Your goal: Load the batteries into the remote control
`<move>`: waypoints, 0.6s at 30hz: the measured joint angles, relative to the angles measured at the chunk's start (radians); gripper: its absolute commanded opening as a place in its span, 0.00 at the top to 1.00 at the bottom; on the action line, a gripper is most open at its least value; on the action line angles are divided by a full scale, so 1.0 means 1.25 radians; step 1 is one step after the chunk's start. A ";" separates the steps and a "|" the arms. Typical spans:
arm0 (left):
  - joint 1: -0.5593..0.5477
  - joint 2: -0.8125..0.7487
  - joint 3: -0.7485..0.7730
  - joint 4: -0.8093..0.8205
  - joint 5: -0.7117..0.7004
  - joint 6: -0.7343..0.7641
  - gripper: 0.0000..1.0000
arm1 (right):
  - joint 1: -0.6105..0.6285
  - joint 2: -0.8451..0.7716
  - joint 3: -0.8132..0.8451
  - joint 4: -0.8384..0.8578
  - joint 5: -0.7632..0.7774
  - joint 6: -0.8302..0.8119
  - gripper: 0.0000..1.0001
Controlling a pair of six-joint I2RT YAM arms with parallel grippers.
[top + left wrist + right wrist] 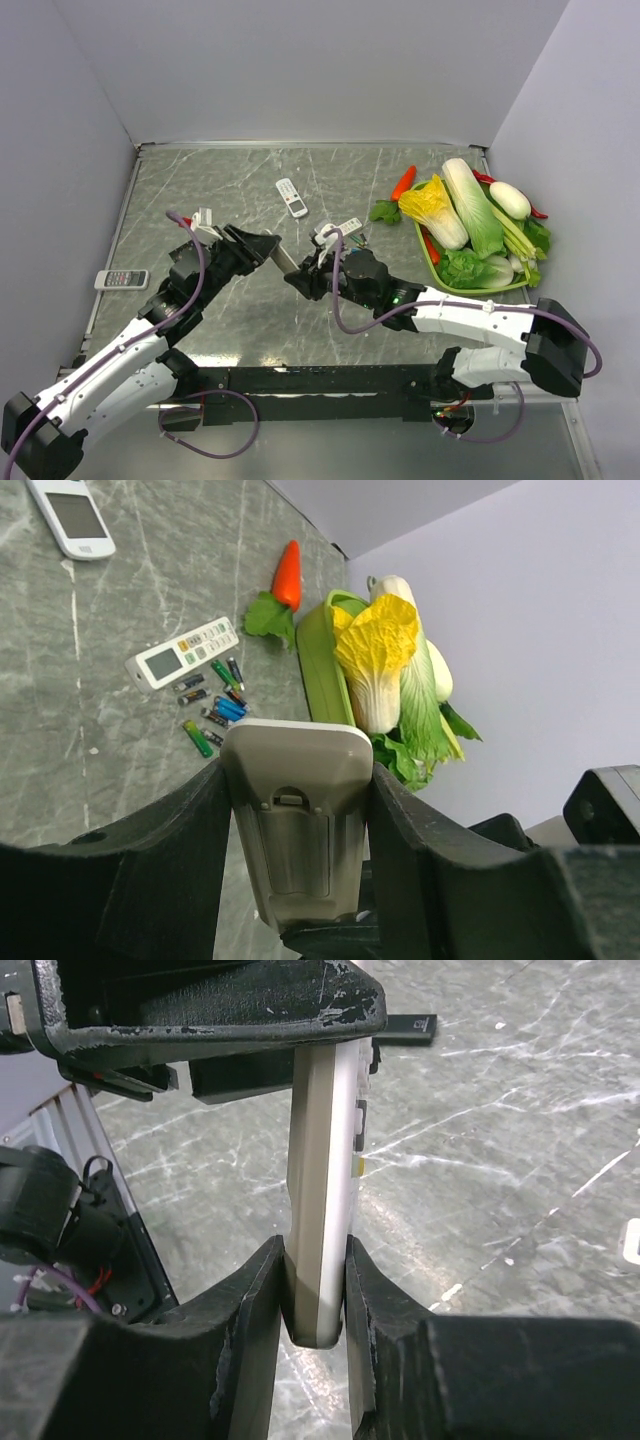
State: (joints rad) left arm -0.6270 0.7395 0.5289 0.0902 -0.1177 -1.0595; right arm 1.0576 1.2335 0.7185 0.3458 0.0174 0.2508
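Note:
The remote control (298,810) is held off the table, its grey-beige back and battery cover facing the left wrist camera. My left gripper (298,780) is shut on its two long sides. My right gripper (315,1250) is shut on the end of the remote control (325,1180), seen edge-on, pads touching front and back. From above, the remote control (284,259) spans between the left gripper (266,250) and the right gripper (301,281). The batteries (212,708), green, blue and dark, lie loose on the table beside a slim white remote (183,652).
A small white remote (291,197) lies mid-table, and another remote (121,279) lies at the left edge. A green tray (430,262) of cabbages and greens stands at the right, with a carrot (403,182) beside it. Walls close in the table on three sides.

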 measured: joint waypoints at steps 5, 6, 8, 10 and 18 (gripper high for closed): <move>-0.002 -0.010 0.001 0.008 0.014 0.023 0.14 | -0.024 -0.047 -0.006 -0.031 -0.024 0.005 1.00; -0.002 -0.017 0.001 0.009 0.015 0.036 0.11 | -0.038 -0.060 -0.009 -0.034 -0.033 0.013 1.00; 0.000 -0.034 0.001 0.017 0.017 0.052 0.06 | -0.071 -0.085 -0.020 -0.035 -0.060 0.031 1.00; 0.002 -0.059 -0.002 0.034 0.028 0.078 0.04 | -0.107 -0.114 -0.036 -0.032 -0.096 0.060 1.00; 0.020 -0.139 -0.080 0.201 0.147 0.166 0.01 | -0.193 -0.181 -0.091 -0.001 -0.245 0.154 1.00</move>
State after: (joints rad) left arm -0.6014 0.5663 0.4286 0.3416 0.0658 -0.8524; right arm 0.8162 1.0073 0.6052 0.3450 -0.2893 0.4435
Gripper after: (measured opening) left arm 0.987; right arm 0.329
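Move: The remote is already pinched at both ends: its middle lies about 3 cm back, 3 cm right and 2 cm below the left hand, and some 3 cm ahead, 2 cm left and 2 cm above the right hand. On the table roughly 20 cm below the right hand, the batteries lie about 13 cm ahead and 14 cm to its right, and the white remote some 21 cm ahead and 11 cm right. Open the left gripper wide to let go of the remote's far end, then lift it about 5 cm, drawing back a little and tipping its fingers up some 20 degrees, clear of the remote. Keep the right fingers shut on the near end and carry the remote right, away from the left hand, by 5 or 6 cm while rising about 3 cm, fingertips tilting up slightly. ##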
